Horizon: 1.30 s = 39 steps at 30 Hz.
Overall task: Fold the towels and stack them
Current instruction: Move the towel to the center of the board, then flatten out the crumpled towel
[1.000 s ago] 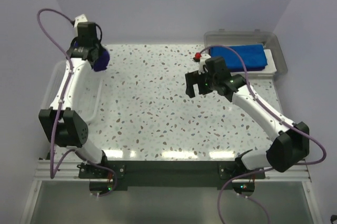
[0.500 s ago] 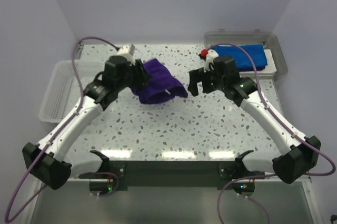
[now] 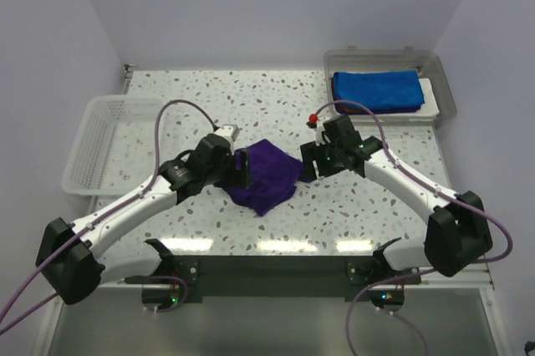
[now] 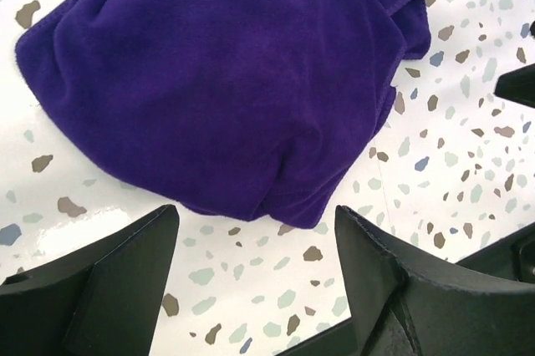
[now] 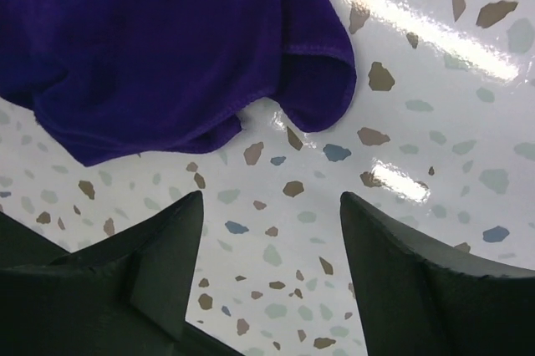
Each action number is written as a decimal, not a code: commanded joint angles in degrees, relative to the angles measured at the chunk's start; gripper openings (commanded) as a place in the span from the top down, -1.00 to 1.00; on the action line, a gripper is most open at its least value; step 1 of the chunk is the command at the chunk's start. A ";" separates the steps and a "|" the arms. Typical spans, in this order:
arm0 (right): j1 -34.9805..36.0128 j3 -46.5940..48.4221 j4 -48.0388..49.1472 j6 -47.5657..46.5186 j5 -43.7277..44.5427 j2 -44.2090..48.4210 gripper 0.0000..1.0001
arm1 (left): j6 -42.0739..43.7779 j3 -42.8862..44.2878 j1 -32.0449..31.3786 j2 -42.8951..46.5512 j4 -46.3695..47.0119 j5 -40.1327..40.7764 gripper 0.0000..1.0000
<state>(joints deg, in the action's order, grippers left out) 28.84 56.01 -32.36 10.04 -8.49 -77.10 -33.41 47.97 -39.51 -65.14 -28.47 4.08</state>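
A crumpled deep purple towel [image 3: 266, 174] lies in a heap on the speckled table, between the two arms. My left gripper [image 3: 243, 169] sits at the heap's left edge, open, nothing between its fingers; in the left wrist view the purple towel [image 4: 226, 80] lies just beyond the gripper [image 4: 257, 221]. My right gripper [image 3: 306, 165] stands open at the heap's right edge; its wrist view shows the purple towel [image 5: 159, 47] ahead of the gripper [image 5: 272, 205]. A folded royal blue towel [image 3: 377, 89] rests in the grey tray [image 3: 447, 93] at the back right.
A white mesh basket [image 3: 107, 143] stands at the left edge of the table. A folded white cloth lies under the blue towel in the tray. Purple cables loop above both arms.
The left arm carried the purple towel from over the basket to the table's middle and let it go, its jaws now open. The right arm moved down to the towel's right edge.
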 commanded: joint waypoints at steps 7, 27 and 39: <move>-0.01 -0.29 11.16 5.60 6.64 -10.25 0.02 | 3.70 10.11 -9.52 -15.25 6.06 4.18 -0.60; 0.16 -0.73 13.90 5.69 9.64 -20.63 0.28 | -4.38 10.57 -20.35 -33.91 -0.53 24.83 -0.12; -0.89 10.85 2.85 1.21 18.94 -11.69 1.00 | 1.66 10.92 -12.88 -23.56 -5.90 30.91 1.00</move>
<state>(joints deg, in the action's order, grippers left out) 28.69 59.59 -25.41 13.80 4.62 -95.72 -35.88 57.52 -54.57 -94.61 -33.12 32.01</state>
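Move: The purple towel lies crumpled between the hands, its middle about 6 cm ahead, 5 cm right and 11 cm below the left hand, whose nearest towel edge is some 5 cm to its left. From the right hand that middle is about 10 cm left, 2 cm ahead and 10 cm below, with the towel's right corner 3 cm ahead. The blue towel in the bin sits roughly 26 cm ahead and 19 cm right of the right hand. Both hands come down and pinch the purple towel: the right drops about 10 cm while easing 4 cm forward and shuts on the right corner. The left sinks about 11 cm, swinging some 10 cm left first, then sweeps back right as it rolls about 30 degrees, left side rising, and closes on the towel's left near part. Both then start to rise, the left still moving right. ##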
